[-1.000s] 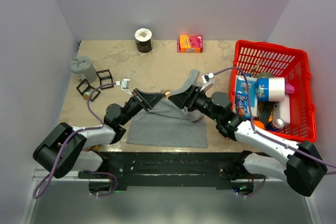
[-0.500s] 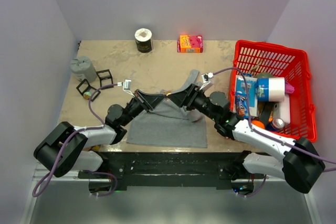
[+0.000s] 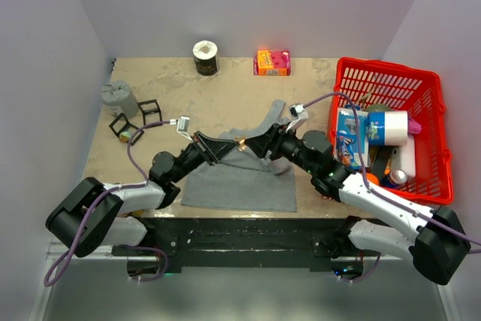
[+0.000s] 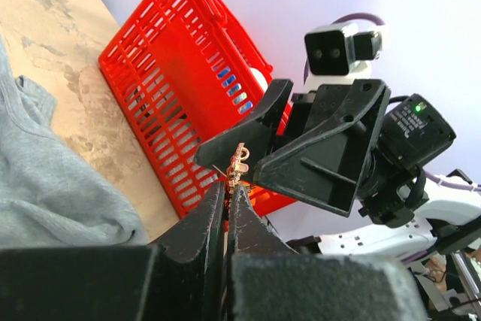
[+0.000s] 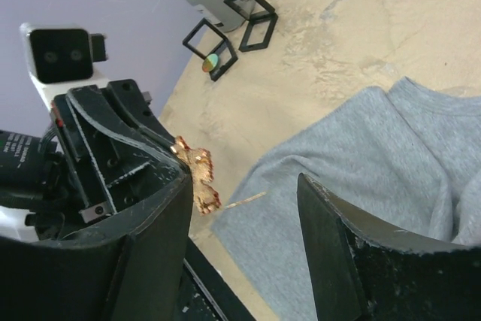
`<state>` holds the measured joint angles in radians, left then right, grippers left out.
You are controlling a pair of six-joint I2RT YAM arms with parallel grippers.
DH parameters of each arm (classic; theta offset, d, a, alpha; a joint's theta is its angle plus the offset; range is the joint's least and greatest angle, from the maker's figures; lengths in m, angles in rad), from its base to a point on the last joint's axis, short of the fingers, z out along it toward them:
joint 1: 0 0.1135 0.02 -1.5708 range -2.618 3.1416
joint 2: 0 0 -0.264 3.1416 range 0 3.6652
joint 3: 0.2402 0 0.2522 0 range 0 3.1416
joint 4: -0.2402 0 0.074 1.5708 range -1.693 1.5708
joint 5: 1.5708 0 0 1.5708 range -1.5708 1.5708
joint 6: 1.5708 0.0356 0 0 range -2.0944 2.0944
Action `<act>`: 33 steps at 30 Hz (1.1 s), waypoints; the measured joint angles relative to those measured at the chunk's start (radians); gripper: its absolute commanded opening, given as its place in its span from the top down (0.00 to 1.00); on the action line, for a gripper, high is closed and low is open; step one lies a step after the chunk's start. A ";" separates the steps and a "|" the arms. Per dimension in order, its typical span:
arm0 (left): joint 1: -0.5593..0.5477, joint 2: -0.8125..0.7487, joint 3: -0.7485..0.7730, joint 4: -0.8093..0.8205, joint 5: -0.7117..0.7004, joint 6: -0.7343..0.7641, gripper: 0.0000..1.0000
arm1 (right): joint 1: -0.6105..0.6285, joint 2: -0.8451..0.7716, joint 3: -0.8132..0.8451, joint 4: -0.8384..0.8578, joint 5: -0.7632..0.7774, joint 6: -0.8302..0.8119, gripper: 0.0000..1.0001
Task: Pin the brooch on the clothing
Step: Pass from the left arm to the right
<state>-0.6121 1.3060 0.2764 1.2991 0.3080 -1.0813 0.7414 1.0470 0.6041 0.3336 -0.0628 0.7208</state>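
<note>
The brooch point(image 3: 242, 143), a tiny orange-red and gold pin, is clamped at the tips of my left gripper point(image 3: 231, 146), which holds it in the air over the top edge of the clothing point(image 3: 240, 182). The clothing is a grey tank top lying flat on the table. In the left wrist view the fingers point(image 4: 214, 208) are shut on the brooch point(image 4: 237, 163). My right gripper point(image 3: 255, 144) faces it, open. In the right wrist view the brooch point(image 5: 197, 178) sits just beside the right gripper's point(image 5: 244, 186) left finger, its pin needle pointing out between the jaws, above the clothing point(image 5: 376, 163).
A red basket point(image 3: 432, 137) with bottles and packets stands at the right. A pink-orange box point(image 3: 272, 62) and a tape roll point(image 3: 204, 57) are at the back. A grey cylinder point(image 3: 119, 98) and black cube frames point(image 3: 139, 116) stand at the left.
My left gripper has moved a little toward the front with the brooch. The right arm has shifted slightly.
</note>
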 measured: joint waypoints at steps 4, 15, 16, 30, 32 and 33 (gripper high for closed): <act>0.000 0.000 -0.005 0.000 0.029 -0.001 1.00 | 0.000 0.004 0.029 -0.001 -0.031 -0.043 0.44; 0.000 -0.001 -0.013 0.000 0.056 -0.008 1.00 | 0.000 0.070 0.071 -0.002 -0.109 -0.093 0.62; 0.000 -0.001 -0.013 0.000 0.056 -0.009 1.00 | 0.000 0.071 0.071 -0.002 -0.113 -0.095 0.64; 0.003 -0.010 -0.004 -0.045 0.143 -0.005 0.22 | -0.008 0.070 0.082 -0.039 -0.170 -0.113 1.00; 0.011 -0.029 0.017 -0.122 0.198 0.008 0.20 | -0.021 0.070 0.099 -0.070 -0.188 -0.127 1.00; 0.018 -0.043 0.033 -0.169 0.229 0.022 0.20 | -0.036 0.070 0.117 -0.099 -0.206 -0.139 1.00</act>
<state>-0.5938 1.2629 0.3092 1.1297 0.5365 -1.0595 0.7055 1.1168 0.7212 0.2348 -0.2691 0.5819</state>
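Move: The left fingers still pinch the brooch, which sticks out about 1 cm ahead and 1 cm right of their pads. For the open right fingers it sits roughly 3 cm to the left, 1 cm ahead and 1 cm up. The clothing's middle lies some 20 cm below the left hand, about 3 cm back and 3 cm right; the black frames stand about 30 cm left and 12 cm ahead of that hand at table height. Leftwards and slightly up, about 2 cm, the right hand eases its open fingers around the brooch, swinging roughly 10 degrees counter-clockwise, and closes them on it. Meanwhile the left hand draws back about 1 cm and holds still. Once the right has shut, the left opens wide and backs off a further 2 cm, sinking slightly and turning clockwise. ##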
